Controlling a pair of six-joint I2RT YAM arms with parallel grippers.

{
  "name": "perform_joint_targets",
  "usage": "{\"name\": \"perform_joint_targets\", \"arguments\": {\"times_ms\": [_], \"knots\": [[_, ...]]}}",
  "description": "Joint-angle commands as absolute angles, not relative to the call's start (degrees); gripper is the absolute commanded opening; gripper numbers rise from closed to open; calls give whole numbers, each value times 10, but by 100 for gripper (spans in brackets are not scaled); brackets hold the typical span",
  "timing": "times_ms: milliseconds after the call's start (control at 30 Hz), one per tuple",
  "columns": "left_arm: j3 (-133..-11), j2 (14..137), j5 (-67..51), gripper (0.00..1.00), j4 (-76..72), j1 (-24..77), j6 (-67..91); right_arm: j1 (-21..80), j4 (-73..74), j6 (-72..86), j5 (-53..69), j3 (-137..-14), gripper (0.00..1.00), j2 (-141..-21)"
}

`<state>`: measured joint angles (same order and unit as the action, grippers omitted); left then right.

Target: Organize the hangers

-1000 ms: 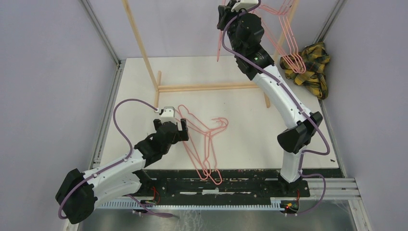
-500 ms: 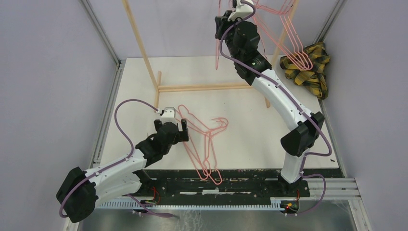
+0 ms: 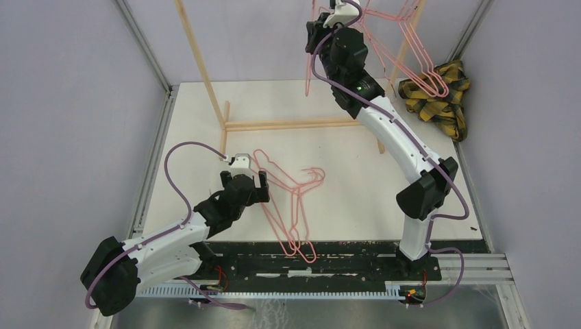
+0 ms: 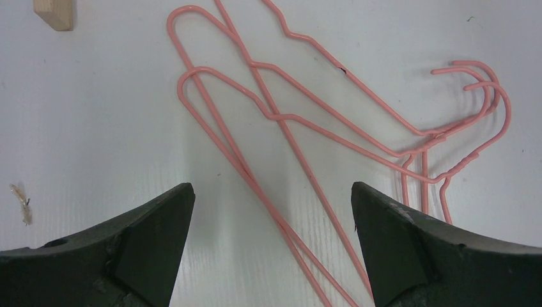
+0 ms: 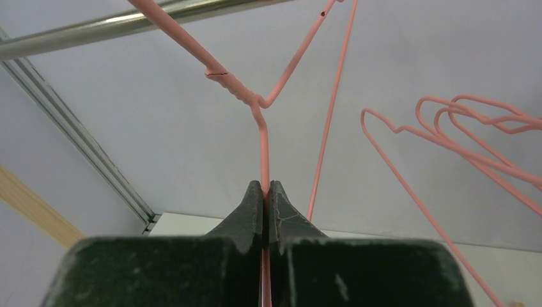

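Note:
Three pink wire hangers [image 3: 291,205] lie overlapped on the white table, also in the left wrist view [image 4: 307,121]. My left gripper [image 3: 252,184] is open just above their left wires [image 4: 271,192], jaws wide on either side. My right gripper [image 3: 327,15] is raised high at the back and shut on the neck of a pink hanger [image 5: 263,137]; that hanger's side wire [image 3: 308,68] hangs below it. Several more pink hangers [image 3: 418,65] hang to its right, seen also in the right wrist view [image 5: 460,137].
A light wooden rack frame [image 3: 294,124] stands at the back of the table, its foot in the left wrist view [image 4: 54,14]. A yellow-black plaid cloth [image 3: 445,96] lies at the back right. A metal rail [image 5: 96,32] runs overhead.
My right gripper has lowered and shifted slightly left with its hanger; the hanging hangers at the right have swung a little. The left arm has not moved.

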<state>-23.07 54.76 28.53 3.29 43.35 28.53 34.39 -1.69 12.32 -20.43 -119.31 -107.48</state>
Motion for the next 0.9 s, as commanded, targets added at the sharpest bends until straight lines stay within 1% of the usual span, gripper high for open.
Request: {"name": "perform_joint_targets", "arguments": {"times_ms": [0, 367, 567, 867], "knots": [[-230, 543, 293, 99, 9, 434, 294, 343, -21, 126, -220, -1215, 1, -1088], [-231, 545, 291, 99, 8, 434, 294, 340, -11, 129, -238, -1219, 1, -1096], [-233, 543, 290, 99, 11, 434, 294, 322, 24, 148, -258, -1238, 1, -1105], [-229, 532, 294, 99, 18, 434, 294, 252, 30, 208, -264, -1170, 1, -1074]]}}
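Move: The right hand holds a hanger by its wire just below the twisted neck. The rack's metal rod runs left to right, with the near stretch about 5 cm ahead and 12 cm above. The hung hangers' middle lies some 24 cm to the right, 3 cm ahead and roughly level in height. From the idle left hand, that stretch of rod is about 30 cm ahead, 27 cm right and 52 cm above. Still pinching the hanger, the right hand sinks 5 cm, then sweeps 6 cm right towards the hung hangers, edging forward. ##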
